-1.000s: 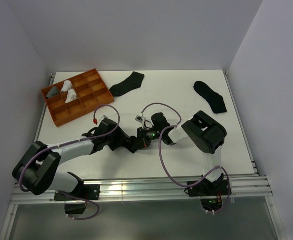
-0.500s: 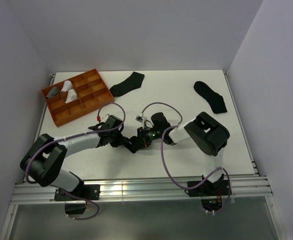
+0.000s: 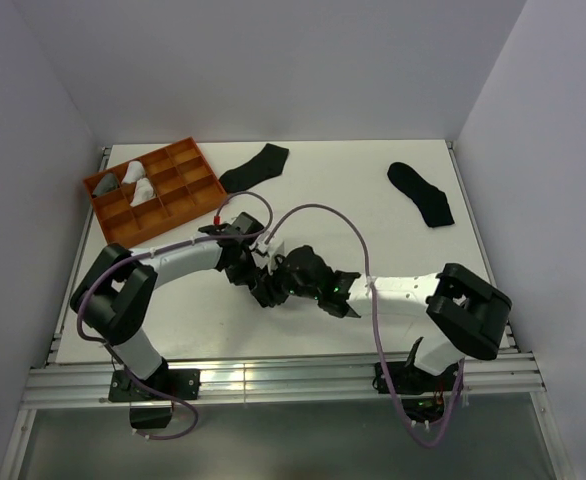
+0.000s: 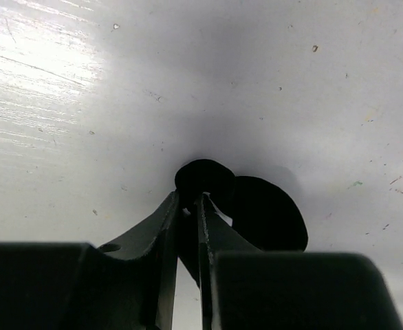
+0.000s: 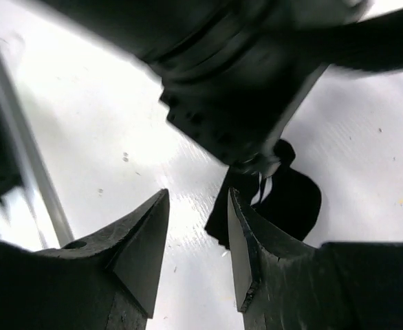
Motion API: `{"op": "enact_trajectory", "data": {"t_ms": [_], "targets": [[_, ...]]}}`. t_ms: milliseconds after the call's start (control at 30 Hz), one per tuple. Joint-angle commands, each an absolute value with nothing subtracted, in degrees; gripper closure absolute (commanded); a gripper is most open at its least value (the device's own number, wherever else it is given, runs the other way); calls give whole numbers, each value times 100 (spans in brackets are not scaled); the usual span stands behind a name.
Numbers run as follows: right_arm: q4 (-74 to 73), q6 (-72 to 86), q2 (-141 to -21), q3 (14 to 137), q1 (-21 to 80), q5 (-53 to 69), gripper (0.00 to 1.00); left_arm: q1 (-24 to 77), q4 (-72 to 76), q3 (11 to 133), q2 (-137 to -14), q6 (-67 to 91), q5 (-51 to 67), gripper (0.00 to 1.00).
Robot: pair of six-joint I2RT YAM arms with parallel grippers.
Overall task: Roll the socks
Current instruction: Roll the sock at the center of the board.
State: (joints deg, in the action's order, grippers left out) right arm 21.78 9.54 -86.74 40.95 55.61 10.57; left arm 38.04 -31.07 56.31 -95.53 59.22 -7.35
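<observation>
A dark, partly rolled sock lies on the white table near its middle. My left gripper is shut on the sock's edge, its two fingers pinching black fabric. My right gripper stands open just beside it, with bare table and a corner of the sock showing between its fingers. The same sock shows past its right finger. From above the two grippers meet, left gripper against right gripper, and mostly hide the sock. Two flat black socks lie at the back, one sock left of centre, the other sock to the right.
An orange compartment tray sits at the back left, with white and grey rolled socks in its left cells. White walls close in the table's sides and back. A metal rail runs along the near edge.
The left gripper closed on the dark sock. The right gripper opened and let go, and its arm stretched low, elbow swung out to the right.
</observation>
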Motion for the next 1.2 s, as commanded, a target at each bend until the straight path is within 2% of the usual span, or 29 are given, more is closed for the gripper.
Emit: {"op": "enact_trajectory", "data": {"t_ms": [0, 333, 767, 800, 900, 933, 1033, 1167], "targets": [[2056, 466, -8674, 3938, 5993, -675, 53, 3832, -3656, 5914, -9782, 5608, -791, 81], [2109, 229, -9535, 4306, 6925, -2274, 53, 3841, -3885, 6187, -10037, 5607, -765, 81], [2066, -104, -10300, 4763, 7348, -3243, 55, 3841, -3736, 6091, -10107, 5625, -651, 81], [2057, -97, -10344, 4790, 7356, -3278, 57, 3832, -3727, 6073, -10107, 5625, -659, 81], [2048, -62, -10424, 4773, 7348, -3174, 74, 3841, -3665, 6030, -10072, 5625, -650, 80], [2039, -53, -10424, 4764, 7348, -3138, 86, 3832, -3639, 6012, -10029, 5642, -659, 78], [2021, -9, -10275, 4632, 7260, -2700, 100, 3832, -3288, 5810, -9731, 5686, -616, 68], [2118, 465, -9897, 4325, 6883, -1462, 100, 3815, -3006, 5547, -9256, 5801, -773, 52]]}}
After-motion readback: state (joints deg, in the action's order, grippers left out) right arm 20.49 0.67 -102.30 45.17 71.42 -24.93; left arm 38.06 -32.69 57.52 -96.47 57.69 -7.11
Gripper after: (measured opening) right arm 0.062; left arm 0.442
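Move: The sock being rolled is already pinched in the left fingers, its middle about 1 cm back and 2 cm right of the left hand, just below it. From the open right gripper, the sock lies about 2 cm ahead, 1 cm left and 9 cm below. Counted from that same right gripper, the far dark sock is some 31 cm ahead and 2 cm left, and the wooden box about 26 cm ahead and 27 cm left, both on the board. Lower the open right gripper about 8 cm beside the left fingers to the near part of the sock, swinging its fingers some 30 degrees so they point more forward and down, then shut them and pinch the sock. Hold the left gripper in place with its grip until the right has closed, then part the left fingers there, without pulling away. ##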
